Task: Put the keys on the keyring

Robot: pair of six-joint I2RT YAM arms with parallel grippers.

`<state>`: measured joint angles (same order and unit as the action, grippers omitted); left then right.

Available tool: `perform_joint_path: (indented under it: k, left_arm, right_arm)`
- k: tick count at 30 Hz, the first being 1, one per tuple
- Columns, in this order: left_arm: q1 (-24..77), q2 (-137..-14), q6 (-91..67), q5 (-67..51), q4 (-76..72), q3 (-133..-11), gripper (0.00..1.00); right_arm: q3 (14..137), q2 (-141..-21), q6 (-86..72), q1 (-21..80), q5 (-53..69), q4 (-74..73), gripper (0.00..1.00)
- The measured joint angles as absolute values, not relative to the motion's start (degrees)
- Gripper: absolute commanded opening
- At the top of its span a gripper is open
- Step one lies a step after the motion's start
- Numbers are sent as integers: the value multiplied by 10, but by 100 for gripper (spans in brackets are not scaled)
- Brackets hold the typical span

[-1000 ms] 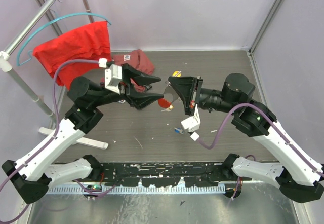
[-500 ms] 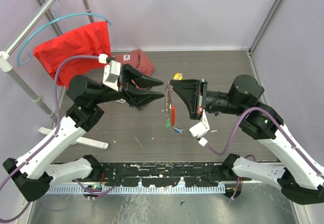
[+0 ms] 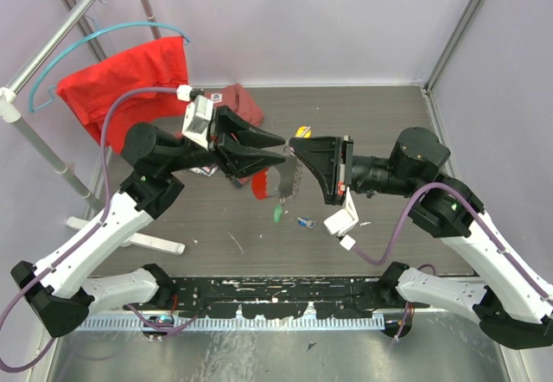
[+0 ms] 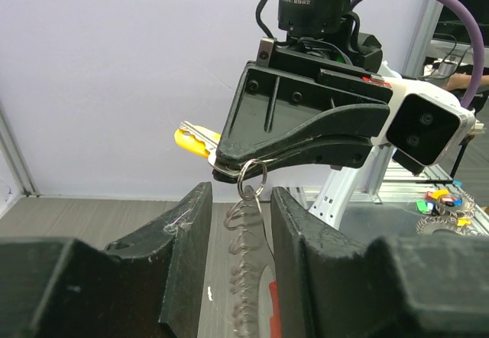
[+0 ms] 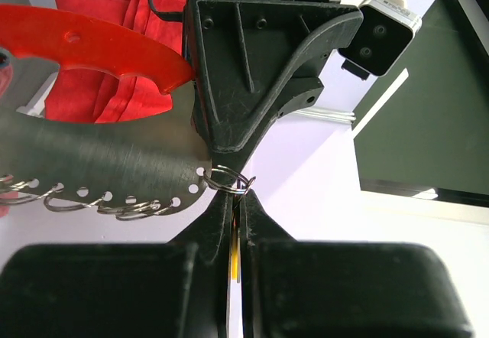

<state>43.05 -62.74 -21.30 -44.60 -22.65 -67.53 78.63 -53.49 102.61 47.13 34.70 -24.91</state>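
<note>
My right gripper [image 3: 294, 146] is shut on a yellow-headed key [image 4: 195, 139], whose head shows between its fingers [image 5: 234, 254]. A small split ring [image 4: 252, 179] at its tips carries the keyring [image 3: 285, 179], a thin metal plate [image 5: 99, 162] with several small rings and a red tag [image 5: 99, 43]. A green key [image 3: 277, 213] dangles at its lower end. My left gripper [image 4: 241, 200] faces the right one tip to tip, open, its jaws standing either side of the split ring with a gap on both sides. A blue key [image 3: 304, 222] lies on the table below.
A red cloth [image 3: 130, 79] hangs on a teal hanger from the rack at the back left. A dark red garment [image 3: 229, 101] lies on the table behind my left arm. The rack's white foot [image 3: 147, 239] lies at the left, and walls close the back and right.
My left gripper has moved slightly closer to the right one and narrowed its jaws around the split ring. The keyring has swung, its red tag now to the left.
</note>
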Motion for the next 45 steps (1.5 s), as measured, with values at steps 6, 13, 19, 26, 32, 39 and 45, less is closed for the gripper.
perform_joint_path:
  k: [6, 13, 19, 26, 32, 39, 45]
  left_arm:
    - [434, -636, -222, -455, -232, -675, 40]
    - [437, -638, -230, -460, -235, -675, 34]
    - [438, -639, -233, -460, -241, -675, 28]
    - [438, -640, -241, -460, -243, -675, 15]
    - [439, -644, -248, -455, -246, -675, 0]
    - [439, -644, -247, -446, -232, -678, 0]
    - [440, -644, -230, -437, -196, -687, 0]
  right_arm:
    - [786, -535, 1028, 471, 348, -249, 1]
    - [786, -537, 1030, 471, 348, -249, 1]
    - [786, -537, 1032, 471, 347, -249, 1]
    - [786, -536, 1032, 471, 347, -249, 1]
    - [786, -536, 1035, 471, 346, -251, 1]
    - [786, -536, 1049, 471, 334, -259, 1]
    - [786, -536, 1058, 471, 319, -270, 15]
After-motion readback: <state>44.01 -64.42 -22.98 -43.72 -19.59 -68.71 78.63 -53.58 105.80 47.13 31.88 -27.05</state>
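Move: The small wire ring at the keyring's top corner stands just off the left fingertips, about 2 cm to the right and level in height. The yellow key, pinched by the right gripper, sits about 4 cm ahead, 5 cm to the right and 2 cm above; the red handle hangs some 7 cm below, 3 cm back and 2 cm to the left. From the right hand, the wire ring is about 1 cm to the left and 1 cm back. Ease the left gripper about 1 cm right onto the wire ring, and close its fingers from nearly half open to fully shut so the tips pinch the ring beside the right fingertips. Keep the right gripper still and its hold on the key; once the left has shut, take both hands together about 1 cm forward and down. ##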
